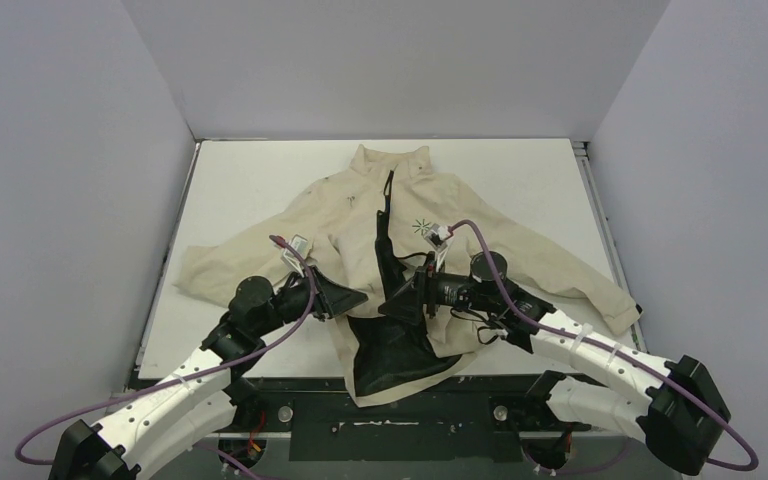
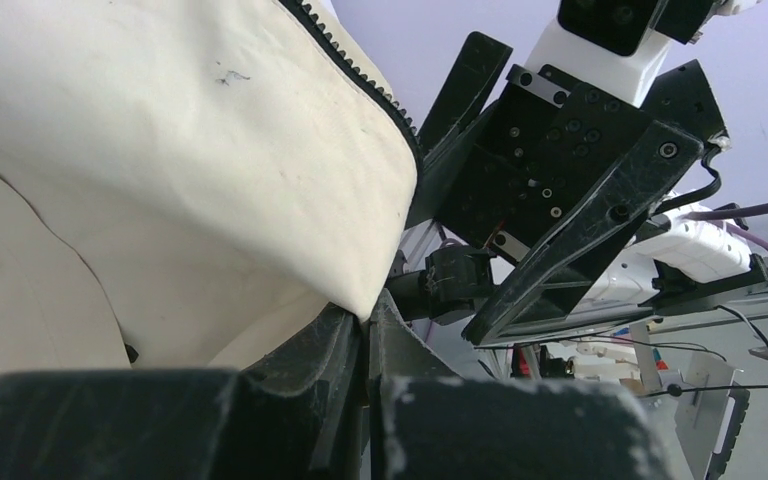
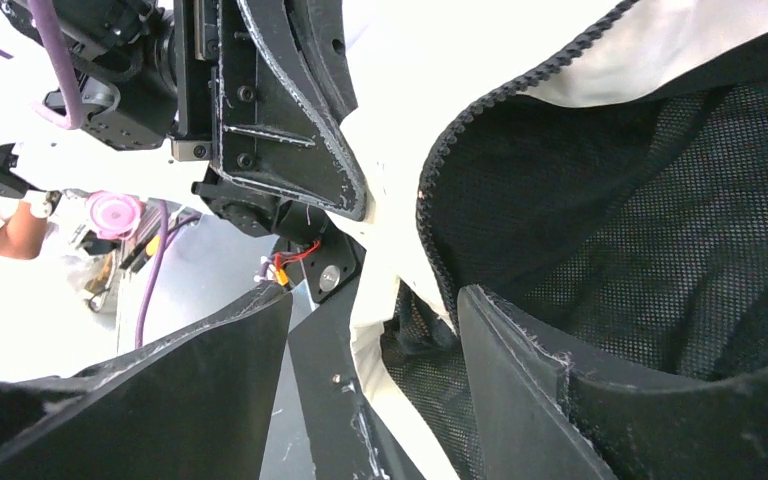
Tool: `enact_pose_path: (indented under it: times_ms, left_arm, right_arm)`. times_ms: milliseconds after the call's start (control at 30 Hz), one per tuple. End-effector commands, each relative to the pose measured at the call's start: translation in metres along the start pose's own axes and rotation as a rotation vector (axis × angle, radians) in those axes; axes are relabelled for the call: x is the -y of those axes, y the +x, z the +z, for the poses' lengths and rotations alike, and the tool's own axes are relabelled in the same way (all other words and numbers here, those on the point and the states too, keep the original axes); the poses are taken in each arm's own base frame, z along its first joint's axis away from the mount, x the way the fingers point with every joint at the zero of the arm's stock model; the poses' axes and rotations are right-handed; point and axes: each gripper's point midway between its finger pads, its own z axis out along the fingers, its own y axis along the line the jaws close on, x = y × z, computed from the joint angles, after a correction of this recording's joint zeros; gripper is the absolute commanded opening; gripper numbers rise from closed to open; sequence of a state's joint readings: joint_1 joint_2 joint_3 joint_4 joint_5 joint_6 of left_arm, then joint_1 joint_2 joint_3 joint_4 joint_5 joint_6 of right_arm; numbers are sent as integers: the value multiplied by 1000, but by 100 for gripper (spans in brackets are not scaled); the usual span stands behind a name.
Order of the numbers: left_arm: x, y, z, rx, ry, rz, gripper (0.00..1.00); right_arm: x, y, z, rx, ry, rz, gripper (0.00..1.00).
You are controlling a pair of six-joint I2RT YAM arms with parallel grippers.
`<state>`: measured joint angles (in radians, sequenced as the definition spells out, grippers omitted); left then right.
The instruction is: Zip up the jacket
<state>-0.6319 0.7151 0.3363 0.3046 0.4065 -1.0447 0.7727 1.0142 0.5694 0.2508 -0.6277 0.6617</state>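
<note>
The beige jacket lies flat on the table, collar at the far side. Its black zipper is joined near the collar and spread apart lower down, showing the black lining. My left gripper is shut on the lower corner of the jacket's left front panel; in the left wrist view the beige cloth is pinched between the pads. My right gripper faces it and is open. In the right wrist view the jacket's beige edge and zipper teeth run between its fingers, not pinched.
The white table is walled in by grey panels on three sides. The jacket's sleeves reach out left and right. The hem hangs over the near table edge. The two grippers are very close together.
</note>
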Motion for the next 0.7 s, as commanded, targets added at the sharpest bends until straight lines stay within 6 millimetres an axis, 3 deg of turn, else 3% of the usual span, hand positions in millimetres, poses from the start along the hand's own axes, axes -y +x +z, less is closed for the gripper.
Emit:
enact_pose_path:
  times_ms: [0,367,667]
  left_arm:
    - [34,-12,-1,28,128,45,0]
    - [42,-14,-2,20,150,55,0]
    - [25,-15,2,34,77,53,0]
  right_arm:
    - [-15,-10,7,40,-92,-58,62]
    - [3,-1,17,7,-38,-58,58]
    - [-25,-3,13,17,-179,-76,7]
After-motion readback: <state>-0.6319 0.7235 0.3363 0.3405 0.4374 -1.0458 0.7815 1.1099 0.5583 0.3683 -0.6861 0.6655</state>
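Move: My right hand, open, has the toothed zipper edge of the left flap almost between its fingers, about 1 cm ahead and 2 cm to the left, at its own height. My left fingertips, still pinching that flap, are some 4 cm to the right hand's left, level with it; the edge lies about 3 cm to the left hand's right. The right flap lies some 14 cm right, 2 cm back and 15 cm below my right hand. I ease my right hand down by about 1.5 cm and left by about 1 cm beside my left fingertips, so that the zipper edge comes between its open fingers. Then I close them and pinch the toothed edge, rising slightly as they shut. My left hand stays put and keeps its pinch on the flap. ##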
